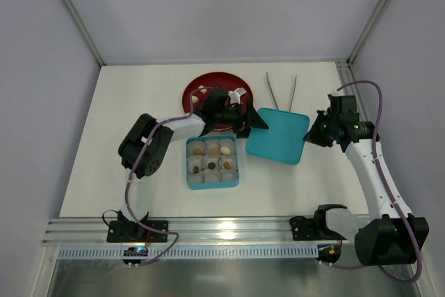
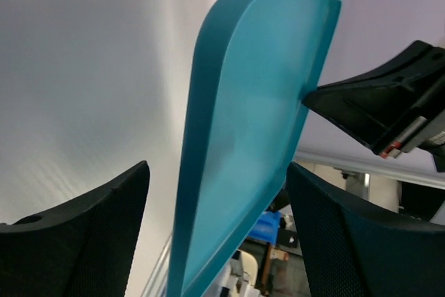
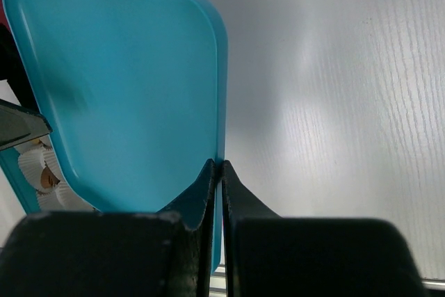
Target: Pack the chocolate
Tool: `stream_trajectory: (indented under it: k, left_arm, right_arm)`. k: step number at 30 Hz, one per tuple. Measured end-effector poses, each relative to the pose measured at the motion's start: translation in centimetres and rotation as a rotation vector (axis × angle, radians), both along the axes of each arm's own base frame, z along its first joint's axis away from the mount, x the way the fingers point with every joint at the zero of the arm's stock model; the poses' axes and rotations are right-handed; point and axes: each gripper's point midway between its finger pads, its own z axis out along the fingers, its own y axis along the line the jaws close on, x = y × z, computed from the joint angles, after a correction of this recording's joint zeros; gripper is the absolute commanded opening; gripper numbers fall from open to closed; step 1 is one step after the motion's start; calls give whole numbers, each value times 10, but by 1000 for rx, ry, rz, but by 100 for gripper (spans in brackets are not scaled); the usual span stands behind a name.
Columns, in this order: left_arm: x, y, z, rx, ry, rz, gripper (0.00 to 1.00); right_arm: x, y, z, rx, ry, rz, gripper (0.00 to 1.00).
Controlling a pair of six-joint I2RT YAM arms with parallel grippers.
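Note:
The chocolate pieces (image 1: 211, 165), tan, cream and dark brown, sit in paper cups inside an open teal box (image 1: 189, 165). A teal lid (image 1: 278, 135) hangs tilted to the right of the box. My right gripper (image 3: 217, 165) is shut on the right edge of the lid (image 3: 125, 88). My left gripper (image 1: 254, 124) is open, its jaws astride the lid's left edge (image 2: 250, 123). In the left wrist view one finger (image 2: 327, 227) lies close against the lid and the other stands well apart from it.
A red plate (image 1: 201, 87) lies behind the left gripper at the back of the table. Metal tweezers (image 1: 281, 92) lie to its right. Paper cups (image 3: 35, 165) of the box show under the lid's corner. Side walls enclose the table.

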Motion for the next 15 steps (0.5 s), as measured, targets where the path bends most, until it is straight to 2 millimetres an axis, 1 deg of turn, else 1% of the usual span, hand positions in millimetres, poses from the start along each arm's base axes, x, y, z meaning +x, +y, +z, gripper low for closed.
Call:
stream_trajectory:
  k: [2, 3, 5, 7, 8, 9, 11, 12, 14, 15]
  left_arm:
    - [0, 1, 5, -42, 12, 5, 70]
    - [1, 1, 6, -57, 20, 8, 64]
    - [2, 3, 9, -80, 25, 13, 58]
    - [3, 5, 12, -96, 34, 16, 49]
    - [3, 6, 13, -103, 35, 15, 47]
    - [4, 7, 14, -108, 35, 17, 39]
    - [4, 8, 14, -114, 41, 17, 35]
    - [3, 8, 14, -116, 43, 16, 31]
    - [1, 10, 11, -116, 48, 13, 30]
    - [0, 11, 9, -114, 53, 12, 26]
  right_arm:
    - [0, 0, 0, 2, -1, 1, 4]
    - [0, 0, 0, 2, -1, 2, 4]
    - [0, 1, 0, 3, 0, 2, 4]
    - [1, 1, 0, 5, 0, 4, 4]
    - [1, 2, 0, 9, -1, 7, 4]
    - [1, 3, 0, 12, -1, 9, 4]
    - [2, 4, 1, 21, -5, 15, 4]
    - [2, 6, 2, 26, -8, 19, 4]
    - [4, 7, 2, 33, -11, 25, 4]
    - [4, 8, 2, 38, -12, 28, 4]
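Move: The raised lid's middle lies some 7 cm right and 3 cm back of the left hand, nearly level in height, with its left rim already between the open fingers. From the right hand, which already pinches the opposite rim, it is about 9 cm left and 2 cm ahead. Some 10 cm below the left hand, the chocolate box is 15 cm left and 12 cm back, the red plate 13 cm left and 11 cm ahead, the tongs 11 cm right and 11 cm ahead. Easing up about 1.5 cm, then sinking slightly, while drawing about 1 cm left, the left hand closes its fingers from wide to about a third open around the lid's left rim, one finger over its face, tilting some 5–10 degrees. The right hand keeps its pinch on the right rim and, after a pause, carries it barely 1 cm left, towards the left hand. ##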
